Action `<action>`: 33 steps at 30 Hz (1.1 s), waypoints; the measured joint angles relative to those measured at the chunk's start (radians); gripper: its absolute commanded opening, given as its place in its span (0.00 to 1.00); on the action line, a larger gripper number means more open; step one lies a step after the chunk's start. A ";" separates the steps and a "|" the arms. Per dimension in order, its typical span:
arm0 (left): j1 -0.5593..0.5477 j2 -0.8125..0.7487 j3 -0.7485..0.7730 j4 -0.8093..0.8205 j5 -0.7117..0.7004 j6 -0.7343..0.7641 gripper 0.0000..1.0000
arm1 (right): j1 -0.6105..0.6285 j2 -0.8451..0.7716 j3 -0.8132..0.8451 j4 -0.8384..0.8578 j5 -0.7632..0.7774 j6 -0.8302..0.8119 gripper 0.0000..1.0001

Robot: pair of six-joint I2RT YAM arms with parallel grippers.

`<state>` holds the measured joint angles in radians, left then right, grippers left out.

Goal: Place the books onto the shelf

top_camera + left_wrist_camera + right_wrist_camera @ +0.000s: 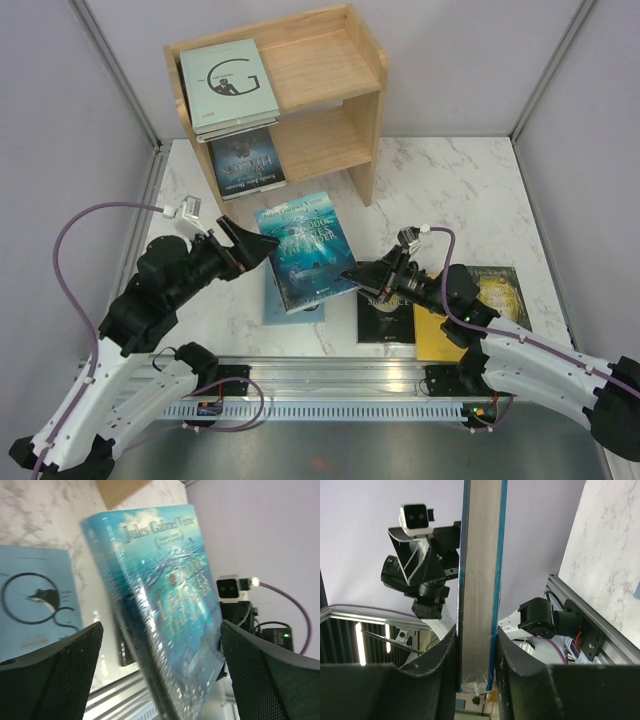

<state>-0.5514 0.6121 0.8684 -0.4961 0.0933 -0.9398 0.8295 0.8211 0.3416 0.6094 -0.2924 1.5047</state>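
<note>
A teal book (303, 250) hangs tilted above the table between my two arms. My right gripper (356, 273) is shut on its right edge; in the right wrist view the page edge (480, 580) is pinched between both fingers (476, 655). My left gripper (255, 248) stands wide open at the book's left edge. Its fingers (55, 675) sit apart from the blurred cover (165, 605). On the wooden shelf (330, 65), a white "G" book (228, 82) lies on the top tier and a dark blue book (248, 160) on the lower one.
A pale blue book (288, 305) lies flat on the marble table (450, 190) under the teal one, also seen in the left wrist view (35, 605). A black book (385, 322), a yellow book (438, 335) and a green-gold book (503, 290) lie under my right arm.
</note>
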 measured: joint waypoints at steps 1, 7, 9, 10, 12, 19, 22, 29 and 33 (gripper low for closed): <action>0.000 -0.004 0.033 -0.050 -0.023 0.027 1.00 | 0.000 -0.010 0.006 -0.015 0.007 0.002 0.00; 0.000 -0.037 0.167 -0.304 -0.178 0.153 1.00 | 0.000 -0.042 0.112 -0.194 0.047 0.004 0.00; 0.000 -0.049 0.177 -0.357 -0.216 0.182 1.00 | 0.000 -0.040 0.172 -0.262 0.055 -0.004 0.00; 0.000 -0.055 0.178 -0.383 -0.231 0.196 1.00 | 0.000 -0.039 0.207 -0.297 0.060 -0.010 0.00; 0.000 -0.066 0.178 -0.425 -0.256 0.220 1.00 | 0.000 -0.027 0.294 -0.371 0.064 -0.026 0.00; 0.000 -0.116 0.143 -0.473 -0.286 0.256 1.00 | 0.000 0.069 0.625 -0.540 0.070 -0.081 0.00; 0.000 -0.120 0.114 -0.475 -0.283 0.267 1.00 | 0.000 0.135 0.758 -0.570 0.066 -0.093 0.00; 0.000 -0.113 0.064 -0.472 -0.258 0.287 1.00 | -0.020 0.330 1.046 -0.636 0.037 -0.108 0.00; 0.000 -0.107 0.035 -0.456 -0.223 0.294 1.00 | -0.073 0.519 1.255 -0.663 -0.021 -0.100 0.00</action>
<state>-0.5514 0.5053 0.9035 -0.9520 -0.1295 -0.6456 0.7563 1.3399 1.5970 -0.0540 -0.3130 1.4048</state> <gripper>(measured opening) 0.994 0.345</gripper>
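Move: The right hand holds the light-blue 20,000 Leagues book. The grey-green G book, lying on the upper shelf where this one is headed, is about 20 cm ahead, 21 cm left and 21 cm above. The dark blue book on the lower shelf is about 21 cm ahead and 21 cm left, near hand height. The pale-blue Sea book lies some 8 cm ahead, 13 cm left and 26 cm below. From the left hand, the G book is about 17 cm ahead, 3 cm left, 18 cm higher. Still pinching the light-blue book by its near right edge, the right hand lifts it almost straight up at first, some 25 cm in all, then swings forward and left towards the G book on the upper shelf, its fingers tipping up slightly. The left hand, already open, backs away to the left and then sinks, rolling about 25 degrees with its left side rising. ##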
